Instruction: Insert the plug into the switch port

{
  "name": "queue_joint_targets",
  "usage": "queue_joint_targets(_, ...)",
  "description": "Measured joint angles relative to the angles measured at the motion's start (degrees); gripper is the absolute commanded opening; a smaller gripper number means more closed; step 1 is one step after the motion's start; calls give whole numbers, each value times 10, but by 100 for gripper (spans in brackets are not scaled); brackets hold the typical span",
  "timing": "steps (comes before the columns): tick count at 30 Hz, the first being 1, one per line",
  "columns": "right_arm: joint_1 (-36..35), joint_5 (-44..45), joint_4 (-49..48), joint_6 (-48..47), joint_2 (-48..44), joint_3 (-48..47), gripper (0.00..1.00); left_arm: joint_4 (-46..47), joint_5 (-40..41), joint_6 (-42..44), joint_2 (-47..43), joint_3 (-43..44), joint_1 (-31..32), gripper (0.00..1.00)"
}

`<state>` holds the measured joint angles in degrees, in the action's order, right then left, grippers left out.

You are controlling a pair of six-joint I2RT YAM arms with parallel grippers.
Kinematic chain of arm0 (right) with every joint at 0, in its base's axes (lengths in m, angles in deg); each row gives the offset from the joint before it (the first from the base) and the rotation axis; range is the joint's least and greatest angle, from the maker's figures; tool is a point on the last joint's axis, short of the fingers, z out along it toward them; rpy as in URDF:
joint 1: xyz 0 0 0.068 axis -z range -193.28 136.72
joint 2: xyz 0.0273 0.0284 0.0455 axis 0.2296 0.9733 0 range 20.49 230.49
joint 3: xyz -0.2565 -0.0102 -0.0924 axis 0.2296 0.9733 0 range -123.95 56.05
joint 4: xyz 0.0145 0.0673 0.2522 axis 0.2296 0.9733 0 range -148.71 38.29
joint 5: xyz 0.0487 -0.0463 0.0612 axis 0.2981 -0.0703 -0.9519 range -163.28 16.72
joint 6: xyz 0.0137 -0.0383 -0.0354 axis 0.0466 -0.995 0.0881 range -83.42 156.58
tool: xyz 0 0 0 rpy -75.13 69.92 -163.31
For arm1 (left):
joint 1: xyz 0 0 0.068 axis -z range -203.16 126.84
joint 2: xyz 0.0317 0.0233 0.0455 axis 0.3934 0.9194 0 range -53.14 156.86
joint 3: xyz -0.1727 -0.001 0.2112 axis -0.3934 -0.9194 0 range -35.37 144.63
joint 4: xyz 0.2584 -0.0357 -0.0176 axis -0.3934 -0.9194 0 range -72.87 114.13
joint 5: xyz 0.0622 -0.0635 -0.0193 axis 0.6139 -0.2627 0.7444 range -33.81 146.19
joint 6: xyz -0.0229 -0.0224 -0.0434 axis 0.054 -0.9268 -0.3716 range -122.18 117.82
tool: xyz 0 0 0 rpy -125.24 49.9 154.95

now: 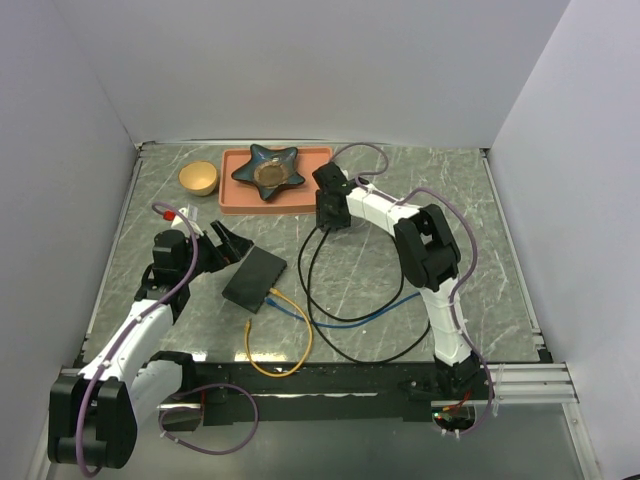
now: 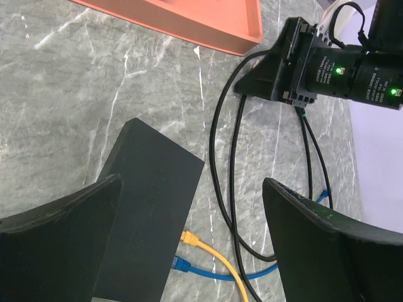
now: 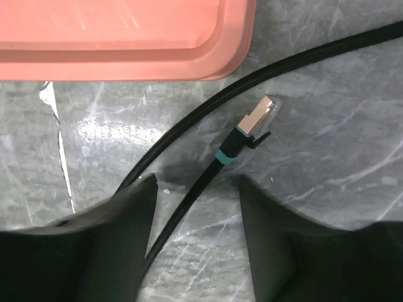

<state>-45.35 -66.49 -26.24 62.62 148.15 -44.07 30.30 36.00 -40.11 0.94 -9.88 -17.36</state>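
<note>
The switch port [image 1: 254,278] is a flat black box lying on the marble table; in the left wrist view it [image 2: 148,214] sits just below my fingers. My left gripper [image 1: 232,243] hovers at its far left end, wide open and empty [image 2: 192,182]. A black cable ends in a clear-tipped plug [image 3: 258,119] with a teal band, lying on the table beside the orange tray's corner. My right gripper [image 1: 331,215] stands open over that cable [image 3: 189,201], which runs between the fingers [image 3: 196,182] untouched. The plug lies just beyond the fingertips.
A yellow plug [image 2: 189,239] and a blue plug [image 2: 181,264] sit in the switch's side; their cables [image 1: 290,335] loop toward the front. The orange-pink tray [image 1: 240,200] holds a dark star-shaped dish [image 1: 268,168]. A wooden bowl [image 1: 198,178] stands at the back left.
</note>
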Motion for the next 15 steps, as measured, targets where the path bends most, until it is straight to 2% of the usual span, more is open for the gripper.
queue_joint_targets(3, 0, 3, 22, 1, 8, -17, 43, 0, 0, 0, -4, 0, 0, 99)
queue_joint_targets(5, 1, 3, 48, -4, 28, -51, 27, 0, 0, 0, -8, 0, 0, 99)
queue_joint_targets(10, 9, -19, 89, -35, 56, -101, 8, 0, 0, 3, -14, 0, 0, 99)
queue_joint_targets(11, 11, -26, 92, -40, 57, -103, 0, 0, 0, 4, -16, 0, 0, 99)
queue_joint_targets(15, 21, -54, 91, -71, 55, -99, 0, -5, 0, 9, -21, 0, 0, 99)
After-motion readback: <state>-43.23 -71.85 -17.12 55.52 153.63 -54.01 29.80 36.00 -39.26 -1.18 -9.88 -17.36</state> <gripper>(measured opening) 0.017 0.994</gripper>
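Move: The black cable's plug lies about 3 cm ahead of the right hand, 2 cm to its right and 1 cm lower, its cord running back between the open fingers. The orange tray's middle is some 11 cm ahead and 13 cm left of that hand, the switch about 14 cm back and 18 cm left. From the left hand, the plug is roughly 7 cm ahead, 21 cm right and 13 cm below. Right fingers close fully, pinching the black cord just behind its plug, while the hand turns about 5 degrees counter-clockwise. ##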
